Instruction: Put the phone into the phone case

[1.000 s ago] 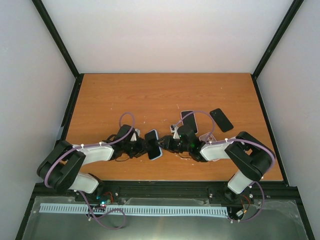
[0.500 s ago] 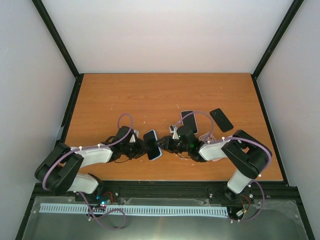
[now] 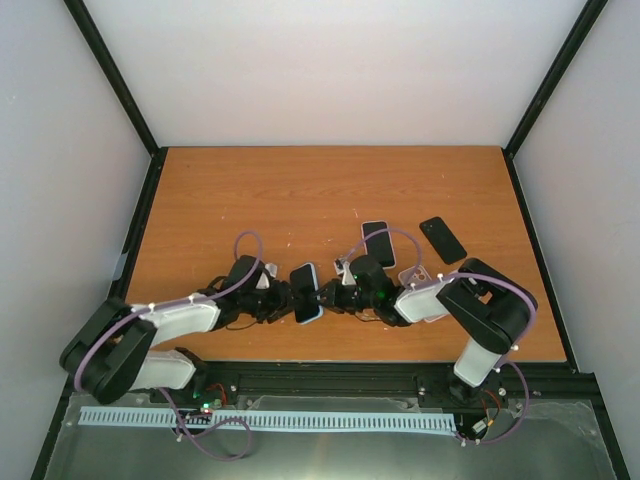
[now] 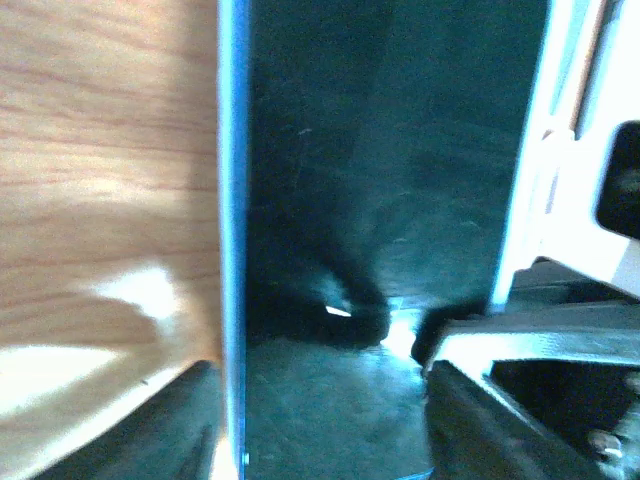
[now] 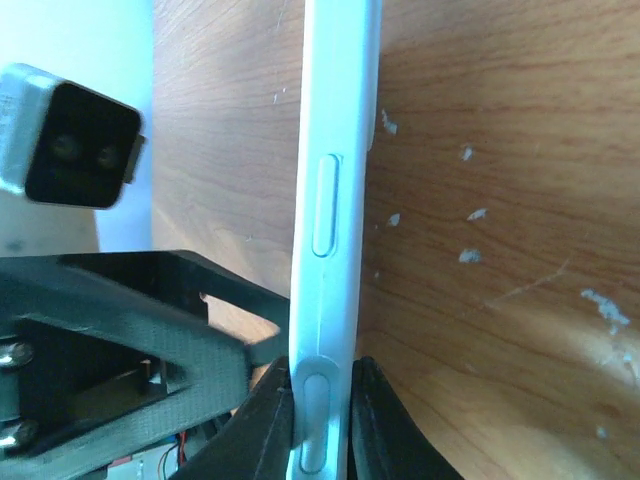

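A dark-screened phone sits in a light blue phone case, held on edge just above the table between the two arms. In the left wrist view the screen fills the middle of the frame, with the case rim down its left side. My left gripper straddles the cased phone's width, open, with a thin bright gap at the left finger. In the right wrist view my right gripper is shut on the case's thin side wall, near a button. From above, the left gripper and right gripper face each other.
Two other dark phones lie flat behind the right arm, one near the middle and one further right. A pale flat item is partly hidden by the right arm. The left wrist camera shows close in the right wrist view.
The right gripper has closed onto the case's edge. The left jaws have widened around the cased phone. Both arms have shifted slightly left.
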Robot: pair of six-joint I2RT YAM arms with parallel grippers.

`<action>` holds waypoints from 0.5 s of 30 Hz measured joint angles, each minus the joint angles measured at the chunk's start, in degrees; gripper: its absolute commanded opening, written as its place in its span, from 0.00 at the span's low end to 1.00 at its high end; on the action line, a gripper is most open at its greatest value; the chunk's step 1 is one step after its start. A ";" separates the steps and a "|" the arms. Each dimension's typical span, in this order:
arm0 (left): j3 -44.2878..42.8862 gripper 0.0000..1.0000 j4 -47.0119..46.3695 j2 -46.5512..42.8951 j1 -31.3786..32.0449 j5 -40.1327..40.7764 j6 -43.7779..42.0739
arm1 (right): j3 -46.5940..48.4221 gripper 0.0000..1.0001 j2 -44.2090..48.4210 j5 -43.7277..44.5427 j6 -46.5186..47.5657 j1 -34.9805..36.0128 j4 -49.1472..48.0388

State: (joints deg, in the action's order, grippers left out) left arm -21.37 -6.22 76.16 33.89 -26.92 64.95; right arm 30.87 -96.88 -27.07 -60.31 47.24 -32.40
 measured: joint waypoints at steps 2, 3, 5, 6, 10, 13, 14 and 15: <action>0.74 0.69 1.07 -3.82 0.09 -0.31 0.24 | -1.14 0.11 0.44 -0.72 -0.48 0.04 -1.51; 0.96 0.73 1.51 -6.10 0.07 -0.37 0.15 | -1.29 0.11 0.52 -0.83 -0.57 0.04 -1.66; 1.01 0.82 2.23 -10.32 -0.02 -0.42 0.02 | -2.54 0.10 1.44 -1.25 -0.83 0.02 -2.62; 1.01 0.85 2.56 -12.50 -0.07 -0.28 -0.07 | -3.28 0.10 2.36 -1.51 -1.07 0.02 -3.17; 0.96 0.90 5.40 -21.62 -0.59 0.02 -0.37 | -5.75 0.09 8.39 -2.49 -1.73 0.02 -5.09; 0.17 0.91 8.61 -28.59 -1.18 0.24 -0.76 | -7.54 0.10 15.13 -2.97 -1.81 0.00 -6.05; -0.57 0.91 9.62 -30.23 -1.42 0.28 -1.05 | -8.02 0.10 17.59 -3.21 -1.70 0.00 -6.03; -1.66 0.90 10.82 -31.71 -1.68 0.33 -1.38 | -8.48 0.10 20.35 -3.41 -1.64 0.00 -6.03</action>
State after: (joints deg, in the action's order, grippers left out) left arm -23.03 4.60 44.45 32.21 -26.59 63.57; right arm 22.39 -76.53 -30.48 -61.95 47.24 -38.44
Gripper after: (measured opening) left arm 0.904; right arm 0.113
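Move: My right fingers hold the long edge of the cased phone, whose middle is about 3 cm to their left and slightly farther out. My left fingers are at its opposite edge; its middle lies about 4 cm to their right. From my right hand, the other cased phone is about 13 cm ahead and 14 cm right, the pink case 25 cm right and about level, and the black phone 14 cm ahead and 30 cm right; all lie roughly 4 cm below. I open my left fingers from about half to nearly full and draw them straight up and away from the cased phone, rising some 13 cm while they tilt towards level. My right hand keeps its pinch on the case's edge, drifts back nearly 3 cm and then lifts the cased phone about 10 cm, swinging its fingertips upward. ##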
